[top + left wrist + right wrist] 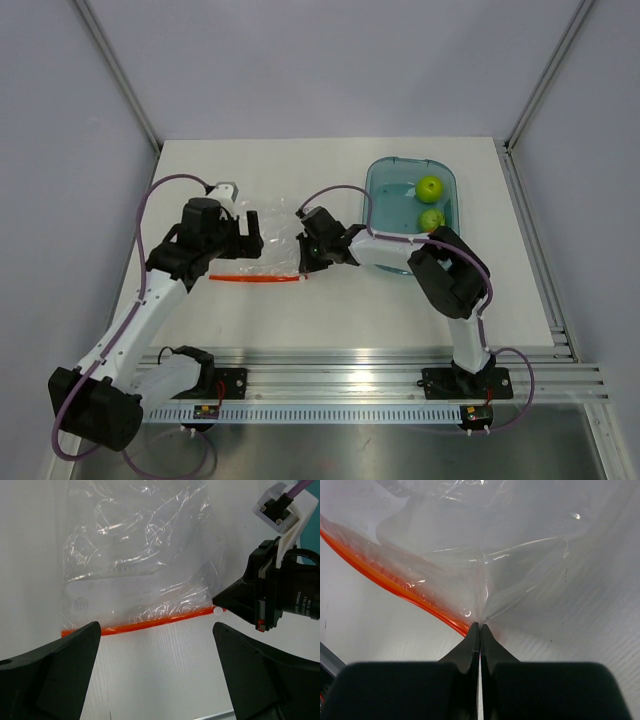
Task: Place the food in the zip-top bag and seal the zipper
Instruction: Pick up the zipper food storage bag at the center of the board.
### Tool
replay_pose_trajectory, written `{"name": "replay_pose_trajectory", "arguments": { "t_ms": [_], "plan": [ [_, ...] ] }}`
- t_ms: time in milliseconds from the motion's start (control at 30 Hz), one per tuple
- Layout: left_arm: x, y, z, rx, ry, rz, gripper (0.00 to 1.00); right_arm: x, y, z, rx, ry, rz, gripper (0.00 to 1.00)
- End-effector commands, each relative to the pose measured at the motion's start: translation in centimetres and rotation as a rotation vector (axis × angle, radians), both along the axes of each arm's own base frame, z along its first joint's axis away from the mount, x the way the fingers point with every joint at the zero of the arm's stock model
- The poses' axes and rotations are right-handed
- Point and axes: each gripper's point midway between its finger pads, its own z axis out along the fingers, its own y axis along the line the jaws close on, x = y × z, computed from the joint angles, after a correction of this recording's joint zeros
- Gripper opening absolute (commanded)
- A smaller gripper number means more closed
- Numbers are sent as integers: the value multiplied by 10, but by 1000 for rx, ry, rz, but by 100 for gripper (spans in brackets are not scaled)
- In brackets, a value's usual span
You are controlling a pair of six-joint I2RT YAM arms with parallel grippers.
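Observation:
The clear zip-top bag lies flat on the white table between both arms, and nothing shows inside it. Its orange-red zipper runs along the near edge. My right gripper is shut on the bag's corner at the zipper's right end. My left gripper hovers wide open over the bag's left part, its fingers straddling the zipper without touching it. Two lime-green apples of the food sit in the tray.
A translucent teal tray stands at the back right, behind the right arm's elbow. An aluminium rail with the arm bases runs along the near edge. White walls close off the table's far and side edges.

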Motion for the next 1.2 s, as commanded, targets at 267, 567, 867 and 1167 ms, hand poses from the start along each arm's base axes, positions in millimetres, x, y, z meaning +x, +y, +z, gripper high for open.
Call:
{"name": "replay_pose_trajectory", "arguments": {
  "t_ms": [267, 567, 867, 1167],
  "plan": [
    [-19, -33, -20, 27, 146, -229, 88, 7, -28, 103, 26, 3, 92, 0],
    [-30, -46, 4, 80, 35, -307, 89, -12, -58, 165, 12, -56, 287, 0],
    [-43, -67, 6, 152, -73, -449, 84, -32, -70, 170, 18, -20, 391, 0],
    [-46, -82, 9, 121, -268, -547, 70, -47, -90, 164, -2, 36, 424, 0]
  ]
}}
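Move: About 10 cm to the left of the open left hand, level with it fore and aft and some 17 cm below, lies the zipper's left end; the zipper's right end is about 12 cm to that hand's right at the same depth. The right hand already has the zipper's right end in its shut fingers, with the white slider about 1 cm to the right and 1 cm back. The blue tub's middle is some 25 cm right and 14 cm ahead of the right hand. Hoisting the pinched right end of the zipper about 15 cm off the board, the right hand then draws it right and a little back, turning counter-clockwise, grip kept shut. The left hand swings back and to the right, towards the zipper's left end, dipping and rising again on the way; it turns nearly 30 degrees clockwise and its fingers begin to narrow, still well open. ##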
